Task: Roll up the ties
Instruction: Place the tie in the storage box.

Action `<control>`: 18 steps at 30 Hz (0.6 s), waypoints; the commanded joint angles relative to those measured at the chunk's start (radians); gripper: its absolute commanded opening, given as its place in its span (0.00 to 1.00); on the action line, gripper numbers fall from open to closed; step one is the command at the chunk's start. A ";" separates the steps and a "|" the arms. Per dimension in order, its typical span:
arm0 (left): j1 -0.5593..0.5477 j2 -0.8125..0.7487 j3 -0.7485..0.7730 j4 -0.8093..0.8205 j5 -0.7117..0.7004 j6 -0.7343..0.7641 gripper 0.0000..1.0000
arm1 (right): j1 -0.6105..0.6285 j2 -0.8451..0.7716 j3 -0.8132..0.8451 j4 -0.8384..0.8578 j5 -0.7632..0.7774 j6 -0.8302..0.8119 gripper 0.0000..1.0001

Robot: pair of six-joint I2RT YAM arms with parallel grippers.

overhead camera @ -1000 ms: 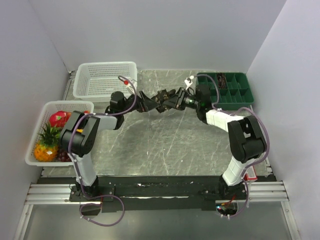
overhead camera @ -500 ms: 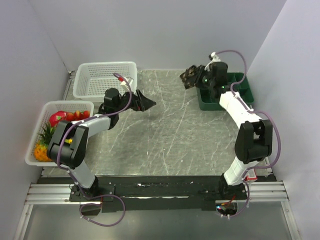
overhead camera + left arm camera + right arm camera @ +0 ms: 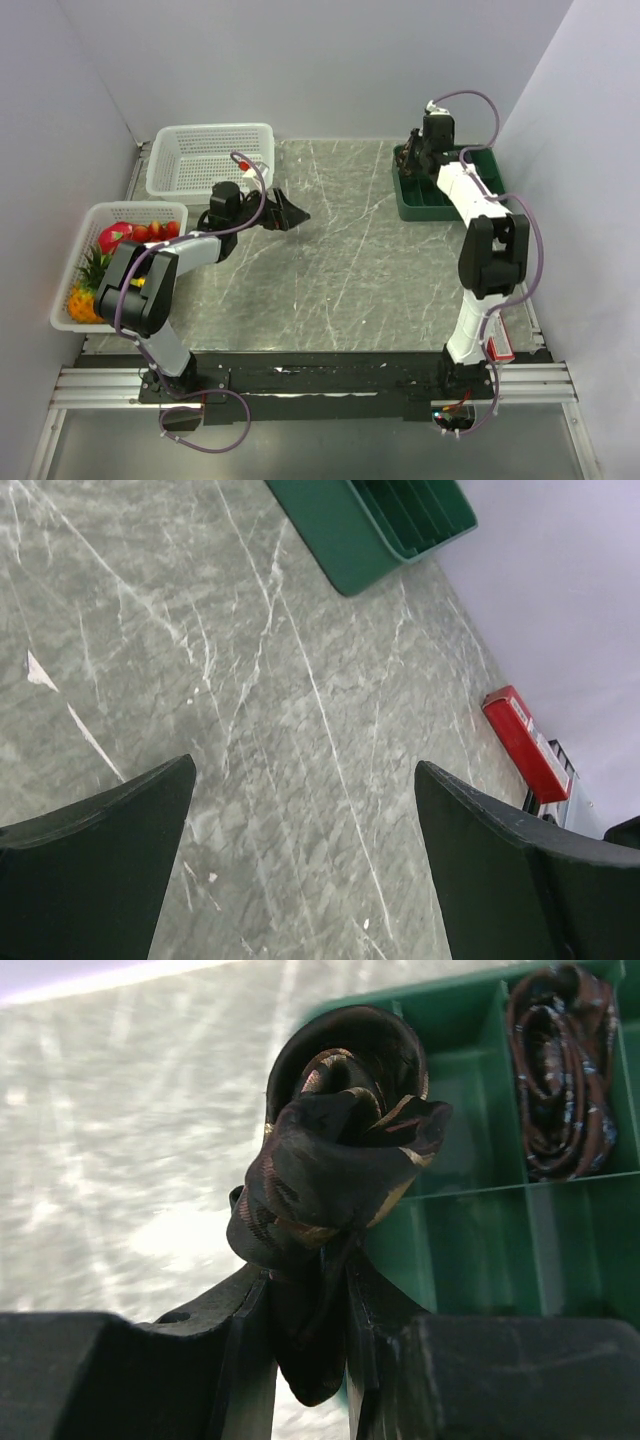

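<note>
A rolled tie (image 3: 335, 1160) of dark fabric with tan speckles is bunched up between my right gripper's fingers (image 3: 310, 1290), which are shut on its lower part. It hangs over the far-left corner of the green divided tray (image 3: 470, 1240). In the top view that gripper (image 3: 420, 152) is above the tray's left end (image 3: 420, 210). Another rolled tie (image 3: 560, 1070) lies in one of the tray's far compartments. My left gripper (image 3: 290, 212) hovers low over the bare table left of centre. Its jaws (image 3: 305, 770) stand wide open with nothing between them.
An empty white basket (image 3: 205, 160) stands at the back left. A second white basket (image 3: 75, 270) with fruit sits at the left edge. A red object (image 3: 525, 742) lies by the right arm's base. Walls close in the table's back and sides.
The two grippers were together on the tie at the table's middle. The right one has since carried the rolled tie back-right over the green tray; the left has drawn back leftward.
</note>
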 commanded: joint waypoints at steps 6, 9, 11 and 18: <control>0.000 -0.011 -0.050 0.042 0.018 0.012 0.96 | -0.021 0.147 0.203 -0.060 0.102 -0.060 0.00; 0.002 -0.016 -0.064 0.035 0.017 0.018 0.96 | -0.030 0.196 0.249 -0.075 0.105 -0.059 0.00; 0.000 -0.025 -0.075 0.029 0.011 0.023 0.96 | -0.032 0.227 0.281 -0.080 0.091 -0.060 0.00; 0.000 -0.024 -0.090 0.025 0.008 0.024 0.96 | -0.030 0.331 0.433 -0.133 0.077 -0.074 0.00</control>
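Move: My right hand already holds the rolled patterned tie. The far-left compartment of the green storage box lies about 7 cm ahead, 3 cm to its right and some 10 cm below. The dark tie already in the box is level with that compartment, roughly 10 cm farther right, and the near-left compartment sits about 4 cm back and 3 cm right of my hand. From my empty left hand, the far-left compartment is some 23 cm ahead, 29 cm right and 8 cm below. I carry the rolled tie forward about 5 cm with my right hand while lowering it nearly as much and easing it rightward, in over the box's left rim towards the far-left compartment, my fingers still pinching it and tipping down slightly. Meanwhile my left hand, open and empty, sinks some 3 cm over the bare table and draws back a little. ##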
